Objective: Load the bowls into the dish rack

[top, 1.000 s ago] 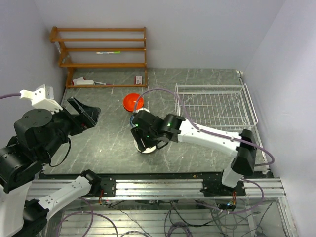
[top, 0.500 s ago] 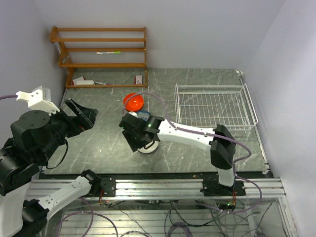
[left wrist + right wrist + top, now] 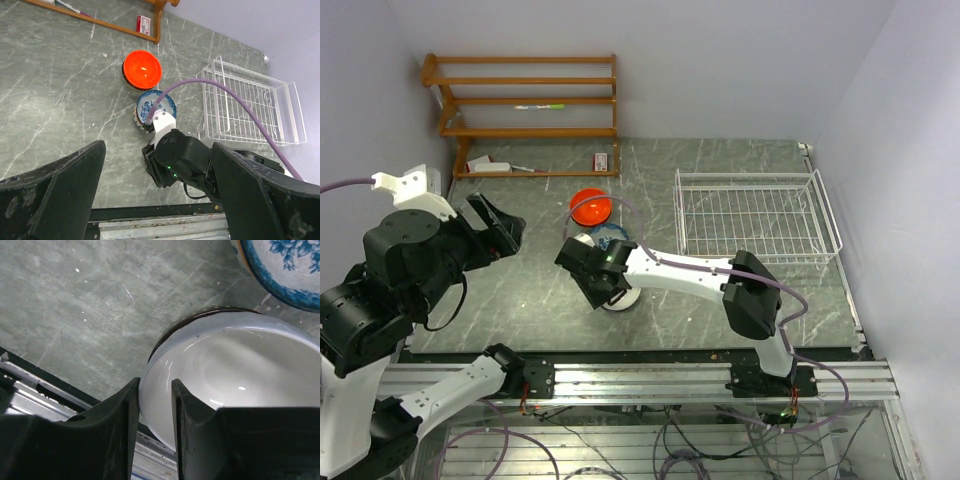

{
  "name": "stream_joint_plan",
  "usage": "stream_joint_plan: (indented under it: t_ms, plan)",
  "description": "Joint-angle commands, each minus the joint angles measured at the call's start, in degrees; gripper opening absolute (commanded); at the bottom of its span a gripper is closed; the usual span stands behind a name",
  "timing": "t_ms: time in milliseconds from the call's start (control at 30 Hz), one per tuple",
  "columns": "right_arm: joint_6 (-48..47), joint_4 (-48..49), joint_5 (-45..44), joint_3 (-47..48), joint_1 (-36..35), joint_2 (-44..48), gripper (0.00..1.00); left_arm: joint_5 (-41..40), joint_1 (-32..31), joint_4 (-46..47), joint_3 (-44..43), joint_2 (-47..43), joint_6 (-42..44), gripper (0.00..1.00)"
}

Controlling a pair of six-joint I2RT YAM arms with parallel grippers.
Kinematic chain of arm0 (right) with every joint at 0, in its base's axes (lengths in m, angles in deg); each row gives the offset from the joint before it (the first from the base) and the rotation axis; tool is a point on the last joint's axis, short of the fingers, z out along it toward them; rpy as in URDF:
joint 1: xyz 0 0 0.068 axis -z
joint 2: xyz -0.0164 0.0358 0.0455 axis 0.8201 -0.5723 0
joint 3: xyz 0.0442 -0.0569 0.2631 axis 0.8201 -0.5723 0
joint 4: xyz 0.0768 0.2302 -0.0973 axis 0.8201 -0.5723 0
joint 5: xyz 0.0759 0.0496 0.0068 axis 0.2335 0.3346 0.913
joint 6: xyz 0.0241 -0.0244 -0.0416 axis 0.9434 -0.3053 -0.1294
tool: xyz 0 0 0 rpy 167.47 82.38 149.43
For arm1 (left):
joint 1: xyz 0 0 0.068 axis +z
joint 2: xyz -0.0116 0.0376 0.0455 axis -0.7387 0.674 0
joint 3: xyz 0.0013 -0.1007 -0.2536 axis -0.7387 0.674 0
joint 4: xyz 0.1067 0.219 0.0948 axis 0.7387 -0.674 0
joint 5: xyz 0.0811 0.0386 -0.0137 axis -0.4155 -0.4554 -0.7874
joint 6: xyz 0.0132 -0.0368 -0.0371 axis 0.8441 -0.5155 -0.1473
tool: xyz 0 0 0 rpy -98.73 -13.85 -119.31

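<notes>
A plain white bowl (image 3: 240, 370) sits nested on a dark bowl (image 3: 170, 332) near the table's front edge; in the top view only its white edge (image 3: 623, 298) shows. My right gripper (image 3: 154, 385) (image 3: 605, 288) is closing on its near rim, one finger outside and one inside. Just behind it lie a blue-and-white bowl (image 3: 613, 235) (image 3: 156, 104) (image 3: 285, 265) and an orange-red bowl (image 3: 591, 207) (image 3: 142, 69). The white wire dish rack (image 3: 755, 215) (image 3: 250, 107) stands at the right with nothing in it. My left gripper (image 3: 495, 230) (image 3: 157, 147) hangs open high at the left, holding nothing.
A brown wooden shelf unit (image 3: 520, 100) stands at the back left, with a small red-and-white box (image 3: 603, 160) and a white object (image 3: 490, 167) at its foot. The metal rail (image 3: 640, 380) runs along the near edge. My right arm's purple cable (image 3: 220, 90) arcs over the bowls.
My right gripper's jaws have narrowed onto the white bowl's rim, and that arm's elbow has swung in from the right toward the table's middle. The left arm shifted slightly.
</notes>
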Motion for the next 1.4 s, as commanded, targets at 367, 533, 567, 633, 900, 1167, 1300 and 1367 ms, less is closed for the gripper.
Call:
stream_joint_plan:
  t_ms: [367,533,567,633,900,1167,1300,1367]
  plan:
    - [-1.4,-2.6,-2.9,2.1,-0.5,-1.6,0.01,-2.1,-0.2,0.1,0.1,-1.4,1.0,0.99]
    - [-1.7,-2.5,-1.8,3.1,-0.6,0.4,0.0,-2.6,-0.2,-0.4,0.1,-2.3,0.6,0.99]
    - [-1.8,-2.7,-1.5,3.4,-0.7,0.5,0.0,-2.6,-0.2,-0.5,0.0,-2.4,0.5,0.99]
    - [-1.9,-2.8,-0.9,4.3,-0.7,2.8,0.0,-2.9,-0.2,-0.6,0.0,-2.6,0.5,0.99]
    - [-2.1,-0.6,6.0,8.0,-0.3,10.8,0.0,-2.9,-0.2,-0.7,-0.9,-2.3,0.8,0.99]
    - [2.2,9.3,20.1,2.6,10.6,23.4,0.0,-2.4,-0.2,-0.4,-2.5,-1.4,1.4,0.99]
    - [3.3,14.8,30.1,-1.9,22.1,29.6,0.0,-1.8,-0.2,-0.2,-3.1,-0.7,1.4,0.99]
    - [2.6,15.9,35.4,-3.1,27.7,31.4,0.0,-1.5,-0.2,0.1,-3.1,-0.6,1.4,0.99]
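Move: My right fingers straddle the white bowl's near-left rim; the bowl's middle is about 4 cm ahead, 4 cm to my right and 3 cm down, with the brown bowl nested under it. The blue-patterned bowl's middle is some 13 cm ahead and 1 cm right, the red bowl's about 22 cm ahead and 3 cm left. From my left hand, the white bowl lies roughly 16 cm right, 4 cm ahead and 36 cm below. I sink my right hand a little over 1 cm farther on the rim, shut the fingers to pinch the white bowl's wall, then lift, slowly at first and then fast, some 23 cm in all. Near the top I swing forward and right towards the dish rack, the wrist rolling about 40 degrees so the fingers swing out to the left. ##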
